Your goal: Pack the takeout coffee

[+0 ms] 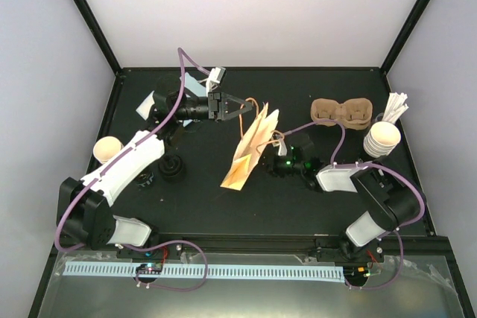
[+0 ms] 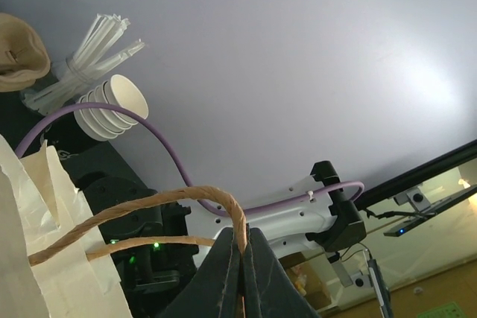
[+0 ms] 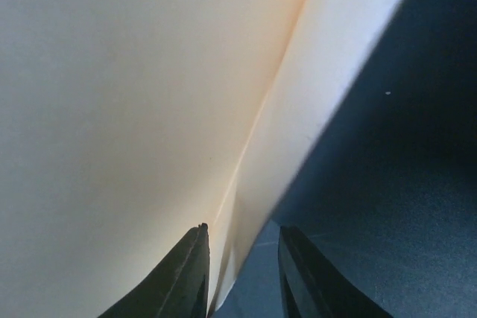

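Observation:
The takeout coffee (image 1: 106, 148), a small cream cup, stands alone at the table's left edge, beside my left arm and far from both grippers. A tan paper bag (image 1: 250, 147) stands in the middle, leaning. My left gripper (image 1: 250, 107) is shut on the bag's twisted paper handle (image 2: 216, 199), which is pinched between its fingertips (image 2: 244, 232) above the bag (image 2: 30, 206). My right gripper (image 1: 277, 160) is pressed up to the bag's right side. Its jaws (image 3: 242, 232) stand apart, with the bag's (image 3: 134, 109) folded edge lying between them, unpinched.
A brown pulp carrier (image 1: 341, 112) sits at the back right. Beside it is a stack of cups (image 1: 381, 138) with white sticks (image 1: 395, 106). Black lids (image 1: 173, 167) lie near the left arm. White paper pieces (image 1: 145, 106) lie at the back left.

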`<state>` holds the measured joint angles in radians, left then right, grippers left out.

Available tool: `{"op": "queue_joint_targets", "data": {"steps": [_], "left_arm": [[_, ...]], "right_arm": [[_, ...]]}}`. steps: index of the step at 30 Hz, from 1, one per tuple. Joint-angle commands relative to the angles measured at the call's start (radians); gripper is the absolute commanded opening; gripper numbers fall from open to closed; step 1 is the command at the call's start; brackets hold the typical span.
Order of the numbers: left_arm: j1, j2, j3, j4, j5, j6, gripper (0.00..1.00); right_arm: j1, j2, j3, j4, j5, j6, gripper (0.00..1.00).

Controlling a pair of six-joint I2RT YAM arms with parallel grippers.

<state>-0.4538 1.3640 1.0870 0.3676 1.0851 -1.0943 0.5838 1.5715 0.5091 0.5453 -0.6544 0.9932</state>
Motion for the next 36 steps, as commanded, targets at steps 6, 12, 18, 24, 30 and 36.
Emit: {"op": "queue_joint_targets", "data": {"steps": [6, 12, 18, 24, 30, 36], "left_arm": [[-0.004, -0.004, 0.047, 0.024, 0.007, 0.004, 0.01], [-0.005, -0.012, 0.040, 0.021, 0.008, 0.007, 0.02], [-0.005, -0.015, 0.045, 0.018, 0.008, 0.008, 0.02], [0.012, -0.019, 0.058, -0.006, 0.014, 0.025, 0.02], [0.079, -0.036, 0.086, -0.033, 0.042, 0.037, 0.02], [0.197, -0.067, 0.106, -0.126, 0.069, 0.099, 0.02]], "right_arm": [[0.006, -0.055, -0.029, 0.007, 0.011, -0.021, 0.27], [0.005, -0.076, -0.023, -0.023, 0.022, -0.040, 0.15], [0.005, -0.084, -0.019, -0.044, 0.025, -0.051, 0.01], [0.005, -0.114, -0.027, -0.092, 0.037, -0.076, 0.01], [0.004, -0.140, -0.049, -0.134, 0.033, -0.106, 0.01], [-0.002, -0.189, -0.077, -0.170, 0.025, -0.139, 0.01]]}}
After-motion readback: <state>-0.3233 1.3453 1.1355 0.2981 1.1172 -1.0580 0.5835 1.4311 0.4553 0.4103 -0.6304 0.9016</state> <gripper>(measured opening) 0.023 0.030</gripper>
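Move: The paper bag hangs from the handle pinched in my left hand, its middle about level with that hand fore and aft, 2 cm to the right and some 17 cm below. For my right hand, the bag's lower edge already lies between the open fingertips, about 1 cm left. The cup carrier stands roughly 23 cm ahead and 25 cm right of my right hand; the black lids lie about 5 cm ahead and 21 cm left of my left hand, near table height. I shut my right fingers from about a third open, pinching the edge of the bag between the tips, and ease that hand back and a little right, some 2 cm. My left hand keeps its grip on the handle, holding still at first; once the edge is pinched it swings left and forward about 5 cm, rising slightly, away from my right hand. ##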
